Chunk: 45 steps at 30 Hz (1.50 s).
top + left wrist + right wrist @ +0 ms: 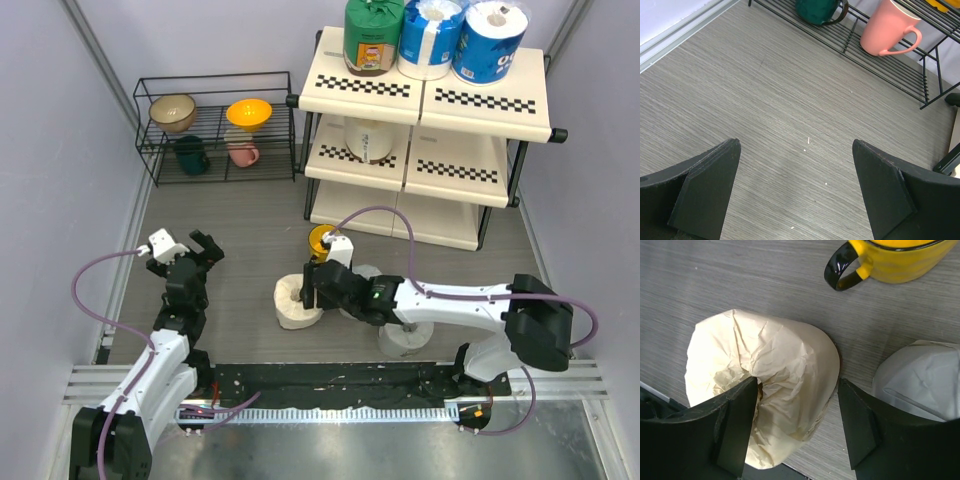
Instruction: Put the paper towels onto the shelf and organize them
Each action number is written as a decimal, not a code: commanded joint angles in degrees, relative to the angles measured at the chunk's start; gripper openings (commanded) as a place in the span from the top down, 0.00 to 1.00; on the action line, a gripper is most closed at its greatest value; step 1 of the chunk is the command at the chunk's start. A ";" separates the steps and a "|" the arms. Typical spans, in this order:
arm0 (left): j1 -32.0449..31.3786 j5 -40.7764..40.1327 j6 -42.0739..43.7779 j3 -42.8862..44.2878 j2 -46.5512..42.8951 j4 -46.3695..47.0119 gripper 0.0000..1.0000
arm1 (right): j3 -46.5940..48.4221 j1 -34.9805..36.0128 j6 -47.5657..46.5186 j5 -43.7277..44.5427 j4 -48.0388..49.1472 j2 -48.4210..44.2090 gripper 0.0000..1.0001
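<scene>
A cream paper towel roll (292,308) (780,360) stands on end on the floor. My right gripper (312,285) (797,385) is open astride its wall: the left finger sits at the hollow core, and the right finger is outside with a small gap. Two grey-white rolls (405,340) (920,375) stand beside and under that arm. The shelf (420,100) carries a green roll (372,35) and two blue-and-white rolls (430,35) on top, plus a cream roll (368,138) on the middle tier. My left gripper (190,250) (796,145) hangs open over bare floor.
A yellow cup (322,240) (900,260) stands just behind the cream roll. The low black wire rack (215,125) at the back left holds bowls, a green mug (817,10) and a pink mug (887,27). Walls close in on both sides.
</scene>
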 commanded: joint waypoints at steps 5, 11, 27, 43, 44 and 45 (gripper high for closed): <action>0.23 -1.22 -0.29 0.18 -0.69 1.28 0.00 | 4.43 0.32 -0.97 -2.37 -0.77 3.19 0.31; 0.23 -1.39 -0.38 0.18 -0.69 1.28 0.00 | 4.96 0.32 -0.80 -0.79 -1.82 2.15 0.65; 0.23 -0.86 -0.82 0.10 -0.51 1.28 0.00 | 17.34 -6.68 -12.57 24.43 -17.10 -25.72 0.71; 0.23 -1.22 -0.91 -0.08 -0.95 1.28 0.00 | 28.16 -29.73 -20.30 15.04 -18.62 -23.53 0.71; 0.23 -1.22 -0.91 -0.08 -0.95 1.28 0.00 | 28.43 -30.87 -20.57 14.77 -18.18 -22.74 0.71; 0.32 -1.22 -0.91 -0.08 -0.95 1.28 0.00 | 28.60 -31.49 -20.66 14.42 -18.00 -22.39 0.72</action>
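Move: The cream roll's middle lies about 3 cm left of the right hand, some 2 cm nearer the base and 5 cm below. At much the same height, the yellow mug stands about 10 cm ahead and 2 cm right of the hand, and a grey roll some 10 cm to its right, level with it. From the left hand, the cream roll lies about 23 cm right, 12 cm back and 8 cm lower. The right hand pinches the cream roll's wall, lifts about 25 cm, then swings right towards the middle shelf. ##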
